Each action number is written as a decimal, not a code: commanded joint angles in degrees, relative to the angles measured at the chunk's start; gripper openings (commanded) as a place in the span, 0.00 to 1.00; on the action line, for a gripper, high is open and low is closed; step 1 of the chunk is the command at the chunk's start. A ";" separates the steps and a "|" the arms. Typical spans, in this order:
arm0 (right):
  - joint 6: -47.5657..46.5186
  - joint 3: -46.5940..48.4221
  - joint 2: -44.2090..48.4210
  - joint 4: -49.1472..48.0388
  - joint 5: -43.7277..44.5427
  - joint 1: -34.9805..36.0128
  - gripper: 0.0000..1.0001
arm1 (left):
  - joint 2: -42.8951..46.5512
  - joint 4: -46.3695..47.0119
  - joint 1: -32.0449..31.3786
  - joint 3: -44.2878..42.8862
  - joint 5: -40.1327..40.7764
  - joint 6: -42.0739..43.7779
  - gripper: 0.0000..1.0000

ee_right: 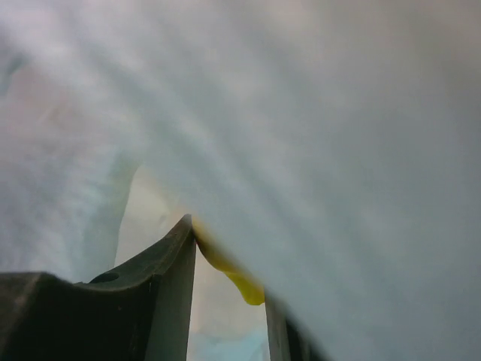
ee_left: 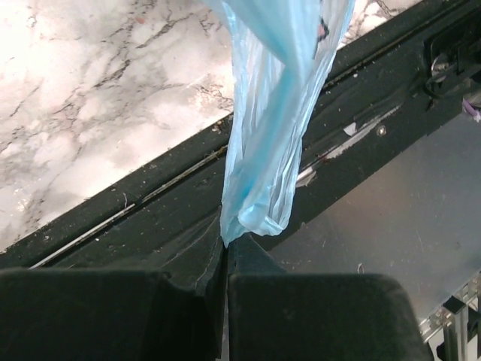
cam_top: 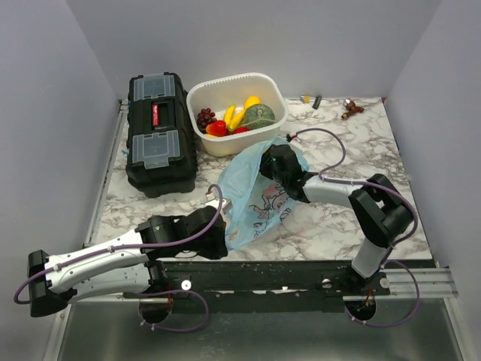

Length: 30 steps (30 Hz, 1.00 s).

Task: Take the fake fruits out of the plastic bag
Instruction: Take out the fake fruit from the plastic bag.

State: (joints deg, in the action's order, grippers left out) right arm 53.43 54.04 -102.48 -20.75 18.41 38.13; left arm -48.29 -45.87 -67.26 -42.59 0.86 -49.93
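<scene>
The light-blue plastic bag (cam_top: 255,199) lies mid-table. My left gripper (cam_top: 222,227) is shut on its near corner; in the left wrist view the closed fingertips (ee_left: 225,244) pinch the blue film (ee_left: 270,135). My right gripper (cam_top: 272,162) is inside the bag's mouth. In the right wrist view, bag film (ee_right: 301,113) drapes over the gripper (ee_right: 229,263), and a yellow piece (ee_right: 252,289) spans between its fingers, mostly hidden. The grape bunch (cam_top: 205,118), red piece (cam_top: 218,128), bananas (cam_top: 234,116) and green melon (cam_top: 258,116) lie in the white tub (cam_top: 225,81), with a lemon (cam_top: 252,100).
A black toolbox (cam_top: 158,131) stands at the back left beside the tub. Small items (cam_top: 316,101) and a brown object (cam_top: 351,110) lie at the back right. A black rail (cam_top: 301,271) runs along the near table edge.
</scene>
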 commanded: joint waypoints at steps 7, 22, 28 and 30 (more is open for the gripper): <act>-0.64 -8.47 14.14 4.52 -38.96 -0.35 0.01 | 2.80 -4.72 -0.36 -3.83 8.75 -3.92 0.00; -11.60 -18.78 41.76 12.93 -59.53 -0.25 0.01 | 2.23 -16.70 -0.16 -7.91 18.89 -6.85 0.00; -11.67 -12.67 49.26 17.41 -59.01 -0.30 0.01 | 1.51 -20.39 -0.20 -9.16 19.21 -3.50 0.00; -10.71 -10.49 49.65 16.20 -61.00 -0.30 0.01 | 1.66 -20.83 -0.20 -9.14 19.24 -2.62 0.00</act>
State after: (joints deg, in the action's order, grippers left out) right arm 42.87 38.57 -54.37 -5.98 -38.33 38.13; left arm -46.87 -61.56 -67.26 -50.39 17.54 -55.16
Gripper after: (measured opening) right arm 0.362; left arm 0.003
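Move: The bananas are already in the right hand's fingers inside the plastic bag, their middle roughly 4 cm ahead, 2 cm left and slightly below. The bag's middle lies some 12 cm back, level sideways and 3 cm lower; the white basket's is about 12 cm ahead, 10 cm left. From the left hand, pinching the bag's near edge, the bananas are about 31 cm ahead, 13 cm right and somewhat lower. Right hand draws its bananas about 25 cm back, then up, turning counter-clockwise; left hand tugs the bag left. ##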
